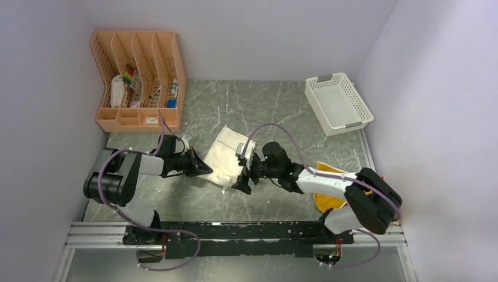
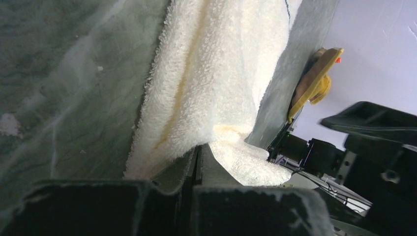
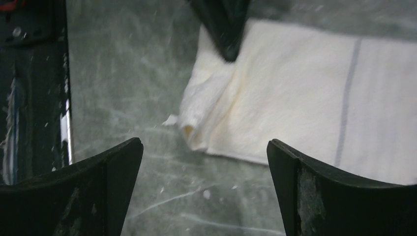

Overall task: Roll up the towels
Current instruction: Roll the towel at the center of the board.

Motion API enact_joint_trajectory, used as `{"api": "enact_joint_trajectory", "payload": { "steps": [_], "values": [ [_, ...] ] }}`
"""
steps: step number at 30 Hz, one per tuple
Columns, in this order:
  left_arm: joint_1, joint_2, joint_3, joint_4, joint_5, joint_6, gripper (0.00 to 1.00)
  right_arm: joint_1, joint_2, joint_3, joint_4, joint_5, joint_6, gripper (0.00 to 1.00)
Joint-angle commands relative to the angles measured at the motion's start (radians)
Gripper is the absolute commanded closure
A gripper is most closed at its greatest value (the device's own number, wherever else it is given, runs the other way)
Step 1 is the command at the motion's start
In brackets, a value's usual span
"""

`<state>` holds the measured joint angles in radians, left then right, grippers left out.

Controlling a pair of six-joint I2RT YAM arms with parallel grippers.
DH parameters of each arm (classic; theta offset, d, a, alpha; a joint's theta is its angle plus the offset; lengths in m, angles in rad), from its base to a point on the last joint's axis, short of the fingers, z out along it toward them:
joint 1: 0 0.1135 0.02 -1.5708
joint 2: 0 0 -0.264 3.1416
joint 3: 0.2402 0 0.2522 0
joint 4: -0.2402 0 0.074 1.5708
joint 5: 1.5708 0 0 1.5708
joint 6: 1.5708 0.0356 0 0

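Observation:
A cream-white towel (image 1: 226,155) lies folded flat on the grey marble table (image 1: 282,111), with a thin grey stripe across it (image 3: 346,88). My left gripper (image 1: 205,168) is shut on the towel's left edge. In the left wrist view the terry cloth (image 2: 216,73) bunches at the closed tips of this gripper (image 2: 199,150). My right gripper (image 1: 242,183) stands wide open at the towel's near corner (image 3: 192,140). Bare table and, beyond the tips, the towel's folded corner show between the right gripper's fingers (image 3: 202,147). A mustard-yellow towel (image 1: 329,201) lies under the right arm, also seen as a yellow cloth (image 2: 312,83) from the left wrist.
An orange file organiser (image 1: 138,79) stands at the back left, close behind the left arm. A white mesh basket (image 1: 339,103) sits at the back right. Walls close in on both sides, and a black rail (image 1: 246,232) runs along the near edge.

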<state>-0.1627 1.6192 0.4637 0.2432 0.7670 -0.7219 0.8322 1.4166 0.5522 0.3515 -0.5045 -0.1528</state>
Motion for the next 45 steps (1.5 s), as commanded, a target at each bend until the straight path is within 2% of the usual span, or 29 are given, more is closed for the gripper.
{"api": "enact_joint_trajectory", "payload": {
  "steps": [1,7,12,14,17,18,19,21,23,25,29,31,36,38,45],
  "values": [
    [0.011,0.015,0.006,-0.078,-0.107,0.063,0.93,-0.001,-0.041,0.019,0.082,0.126,0.011,0.0],
    [0.013,0.003,0.012,-0.089,-0.112,0.071,0.93,0.003,0.102,0.198,0.117,0.067,0.178,0.0],
    [0.015,-0.007,0.007,-0.088,-0.111,0.068,0.93,0.064,0.211,0.257,0.123,0.173,0.196,0.0],
    [0.017,-0.011,0.006,-0.094,-0.112,0.069,0.93,0.067,0.244,0.293,0.094,0.143,0.23,0.12],
    [0.02,-0.012,0.01,-0.101,-0.114,0.07,0.93,0.093,0.298,0.334,0.021,0.133,0.216,0.42],
    [0.021,-0.01,0.012,-0.105,-0.116,0.071,0.93,0.102,0.306,0.331,0.008,0.141,0.208,0.49],
    [0.024,-0.009,0.015,-0.109,-0.115,0.072,0.93,0.108,0.306,0.319,0.008,0.146,0.21,0.51],
    [0.027,-0.009,0.02,-0.113,-0.114,0.074,0.93,0.109,0.29,0.275,0.031,0.159,0.225,0.5],
    [0.028,-0.007,0.022,-0.119,-0.115,0.077,0.93,0.108,0.272,0.236,0.041,0.181,0.233,0.37],
    [0.029,-0.004,0.026,-0.123,-0.115,0.079,0.93,0.109,0.26,0.22,0.018,0.186,0.23,0.29],
    [0.029,0.003,0.028,-0.125,-0.117,0.079,0.93,0.108,0.243,0.188,-0.012,0.169,0.238,0.22],
    [0.029,0.005,0.029,-0.129,-0.121,0.082,0.93,0.109,0.244,0.179,-0.025,0.153,0.24,0.23],
    [0.029,0.01,0.039,-0.145,-0.13,0.087,0.93,0.108,0.25,0.172,-0.037,0.116,0.249,0.42],
    [0.029,0.011,0.043,-0.151,-0.134,0.089,0.93,0.105,0.249,0.172,-0.036,0.108,0.255,0.46],
    [0.029,0.021,0.048,-0.161,-0.14,0.099,0.93,0.101,0.22,0.155,-0.045,0.093,0.283,0.46]
  ]
}}
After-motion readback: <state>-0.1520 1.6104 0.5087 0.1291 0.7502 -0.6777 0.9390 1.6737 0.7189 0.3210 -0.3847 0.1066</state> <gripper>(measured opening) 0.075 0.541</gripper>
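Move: The free right end of the towel's rolled near edge lies some 3 cm to the right hand's left, 1 cm back and about 6 cm below. The flat part of the towel is centred roughly 8 cm ahead, 2 cm left and 7 cm below. The left gripper pinches the roll's other end, about 10 cm left, 3 cm ahead and 6 cm below. From the left hand, the free end is about 7 cm right, 4 cm back and 1 cm lower. Swing the wide-open right gripper up about 5 cm while carrying it forward and left over the towel, then sink some 9 cm, drawing back and finally a little right, until its fingers straddle the roll's free end. Narrow them to about half open on the way, opening slightly wider again before the end, and roll the wrist some 15 degrees. Keep the left gripper shut on the other end, nearly still. ##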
